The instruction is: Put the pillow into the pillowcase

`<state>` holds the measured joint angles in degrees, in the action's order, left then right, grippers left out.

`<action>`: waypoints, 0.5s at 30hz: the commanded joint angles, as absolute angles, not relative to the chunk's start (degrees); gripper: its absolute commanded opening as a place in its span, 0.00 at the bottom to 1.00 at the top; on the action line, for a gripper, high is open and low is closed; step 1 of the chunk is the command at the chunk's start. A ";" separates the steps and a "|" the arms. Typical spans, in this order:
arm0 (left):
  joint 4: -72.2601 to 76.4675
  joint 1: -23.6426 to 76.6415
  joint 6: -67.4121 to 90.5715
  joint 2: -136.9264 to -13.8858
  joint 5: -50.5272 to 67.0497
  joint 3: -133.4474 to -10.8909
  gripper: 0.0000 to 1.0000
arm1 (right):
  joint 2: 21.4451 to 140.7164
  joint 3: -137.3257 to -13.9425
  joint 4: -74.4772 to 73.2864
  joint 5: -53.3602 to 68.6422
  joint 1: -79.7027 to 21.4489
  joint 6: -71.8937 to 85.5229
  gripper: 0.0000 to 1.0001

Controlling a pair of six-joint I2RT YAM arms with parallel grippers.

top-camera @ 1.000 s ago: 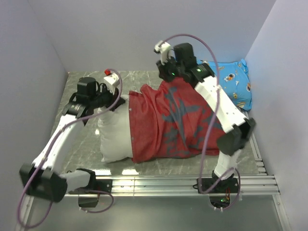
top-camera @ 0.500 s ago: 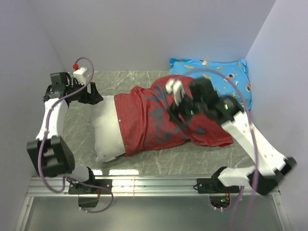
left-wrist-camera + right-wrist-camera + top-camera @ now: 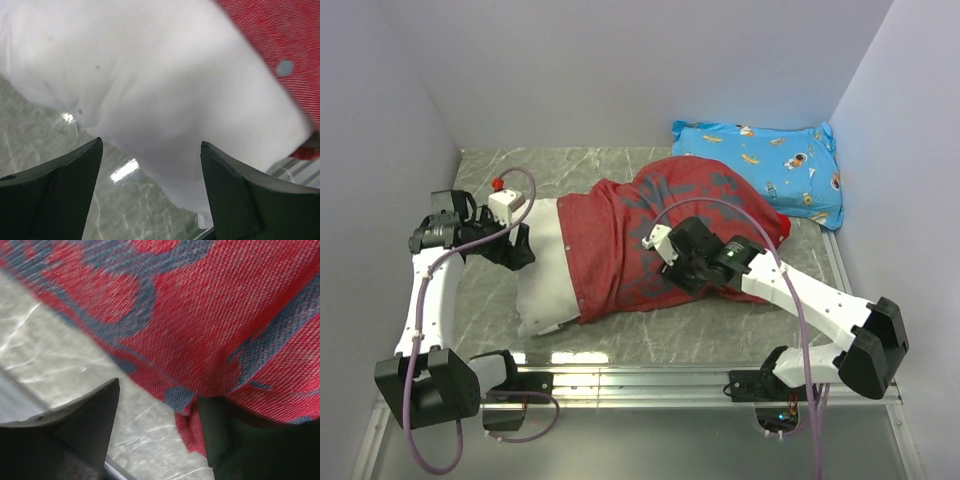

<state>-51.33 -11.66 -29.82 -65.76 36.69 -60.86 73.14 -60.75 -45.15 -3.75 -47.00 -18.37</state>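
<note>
The white pillow [image 3: 545, 275] lies on the marble table with its right part inside the dull red pillowcase [image 3: 660, 230]; its left end sticks out bare. My left gripper [image 3: 515, 248] is at the pillow's left edge, open, nothing between its fingers. In the left wrist view the left gripper [image 3: 151, 146] faces the pillow [image 3: 150, 75], with the pillowcase [image 3: 280, 35] hem at upper right. My right gripper [image 3: 670, 275] hangs low over the pillowcase's near edge, open. In the right wrist view the right gripper [image 3: 160, 392] straddles the pillowcase [image 3: 200, 315] edge, one finger against a fold.
A blue cartoon-print pillow [image 3: 760, 165] lies at the back right corner, touching the pillowcase's far end. Grey walls close in on three sides. A metal rail [image 3: 650, 380] runs along the near edge by the arm bases.
Both grippers have opened. The left arm moved left and down to the pillow's left edge. The right arm swung from the back down to the pillowcase's near edge.
</note>
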 commanded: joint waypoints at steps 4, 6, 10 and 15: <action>-47.37 -11.51 -24.53 -66.17 32.50 -57.31 0.74 | 78.04 -65.55 -40.25 -3.63 -47.37 -15.91 0.16; -47.98 -9.76 -22.78 -67.58 34.44 -56.34 0.69 | 80.14 -70.63 -42.18 -0.28 -47.46 -15.91 0.03; -45.36 -4.58 -17.50 -70.66 39.63 -55.46 0.35 | 83.49 -80.22 -47.62 11.14 -49.04 -17.40 0.00; -35.36 3.06 -2.61 -70.76 46.05 -52.92 0.00 | 92.08 -100.91 -51.76 24.75 -51.15 -17.84 0.00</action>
<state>-42.39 -1.65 -15.49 -71.92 35.92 -54.41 88.73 -87.35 -54.24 10.66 -48.97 -17.67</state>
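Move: The left gripper, wide open, hangs above the pillow's bare white end; the middle of this end lies roughly 4 cm to the hand's right, 2 cm back and 7 cm below. The pillowcase hem runs about 8 cm to its right, level ahead, also 7 cm down. The right gripper, open, is already down at the pillowcase's near edge, which is about 1 cm ahead and 1 cm below; the hem is some 21 cm to its left and 5 cm farther out. Shut the right fingers on the pillowcase's near edge while easing about 1 cm forward, then carry the pinched cloth some 9 cm left towards the hem, rising about 6 cm from its lowest point and tilting. Meanwhile sink the left gripper about 5 cm, tip its fingers slightly further down, swing it 5 cm right and close it to pinch the white pillow beside the hem. ##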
